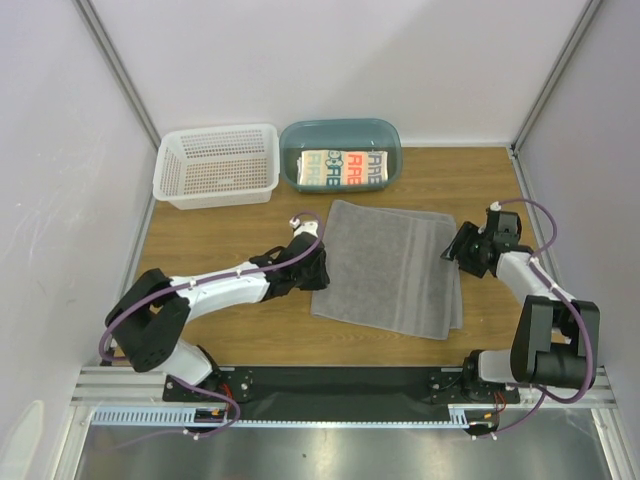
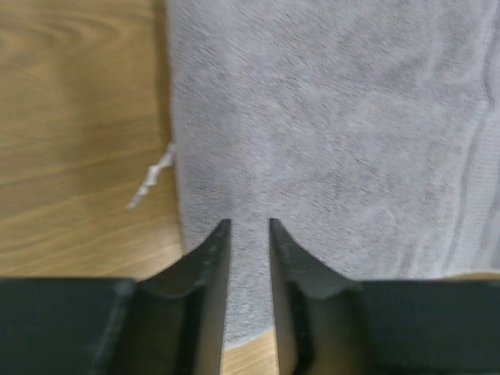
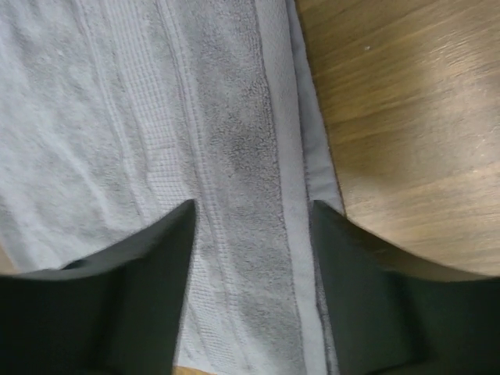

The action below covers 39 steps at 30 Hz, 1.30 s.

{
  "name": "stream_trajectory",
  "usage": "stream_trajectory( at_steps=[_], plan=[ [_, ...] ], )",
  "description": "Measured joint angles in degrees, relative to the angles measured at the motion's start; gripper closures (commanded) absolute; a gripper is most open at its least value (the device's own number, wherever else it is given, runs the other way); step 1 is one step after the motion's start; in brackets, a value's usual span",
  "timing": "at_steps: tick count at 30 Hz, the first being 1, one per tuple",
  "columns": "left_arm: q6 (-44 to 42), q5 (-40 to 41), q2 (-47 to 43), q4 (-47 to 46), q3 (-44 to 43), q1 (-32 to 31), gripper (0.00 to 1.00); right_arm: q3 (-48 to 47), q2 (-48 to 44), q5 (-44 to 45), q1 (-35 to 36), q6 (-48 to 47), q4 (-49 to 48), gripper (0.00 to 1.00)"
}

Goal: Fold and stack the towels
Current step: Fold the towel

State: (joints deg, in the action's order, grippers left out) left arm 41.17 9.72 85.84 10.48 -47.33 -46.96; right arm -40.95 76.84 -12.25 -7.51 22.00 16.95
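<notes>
A large grey towel (image 1: 390, 270) lies folded flat on the wooden table between the two arms. My left gripper (image 1: 318, 268) rests at its left edge. In the left wrist view the gripper (image 2: 250, 226) has its jaws narrowed to a slim gap, with flat grey towel (image 2: 328, 117) and its near edge showing between them. My right gripper (image 1: 456, 250) is at the towel's right edge. In the right wrist view that gripper (image 3: 254, 207) is open wide, straddling the hemmed border of the towel (image 3: 234, 141). A folded white towel with printed letters (image 1: 345, 168) lies in the teal tub.
The teal oval tub (image 1: 340, 128) stands at the back centre, with a white lattice basket (image 1: 218, 165) to its left. Bare wood (image 1: 220, 240) surrounds the grey towel. A loose white thread (image 2: 152, 180) lies on the wood beside the towel's left edge.
</notes>
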Motion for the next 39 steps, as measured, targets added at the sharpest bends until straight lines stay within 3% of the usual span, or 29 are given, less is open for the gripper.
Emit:
stream_trajectory(
  at_steps=[1, 4, 6, 14, 21, 30, 39],
  plan=[
    [0.5, -1.0, 0.2, -0.8, 0.5, -0.1, 0.77, 0.0, 0.2, 0.3, 0.3, -0.2, 0.0, 0.44],
    [1.6, -2.8, 0.2, -2.2, 1.1, -0.4, 1.0, -1.3, 0.9, 2.0, 1.8, -1.5, 0.9, 0.87],
    [2.0, -3.0, 0.2, -2.4, 1.0, -0.8, 1.0, -3.6, 1.6, 3.5, 4.0, -2.3, 1.9, 1.0],
    [2.5, -4.0, 2.3, -3.8, -5.7, -7.5, 1.0, -16.2, 12.8, 7.5, 10.8, -5.1, -1.9, 1.0],
    [5.0, -10.0, 17.9, -7.3, -13.2, -9.3, 1.0, -20.7, 26.8, 8.5, 9.9, -6.4, -2.6, 1.0],
    [6.3, -8.5, 17.3, -3.7, -10.0, -6.0, 0.99, -17.9, 25.2, 10.0, 11.0, -5.4, -4.6, 1.0],
    [-1.7, -1.0, 11.4, 4.6, -6.6, 2.7, 1.0, -3.5, 11.9, 8.3, 21.2, 3.3, -3.3, 1.0]
  ],
)
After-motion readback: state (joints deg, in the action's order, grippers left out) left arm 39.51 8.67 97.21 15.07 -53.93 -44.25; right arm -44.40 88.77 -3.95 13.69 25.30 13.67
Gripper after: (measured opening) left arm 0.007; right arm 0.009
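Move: The grey towel lies flat and folded about 4 cm below both hands. Its middle is some 15 cm to the right of the left hand and 3 cm ahead, and some 15 cm to the left of the right hand and 4 cm back. Its far right corner is roughly 10 cm ahead of the right hand and 1 cm to the right. The teal bin stands about 31 cm ahead of the left hand and 4 cm to the right; the white basket 29 cm ahead and 25 cm left. Up and over in a low hop, fingers shutting: the left hand goes some 12 cm right over the towel's near part, the right hand about 10 cm forward to its far right corner. Both come down with shut tips pressing on the cloth, then drag it in opposite senses, the left hand leftward and somewhat forward, the right hand back and left about 12 cm. ##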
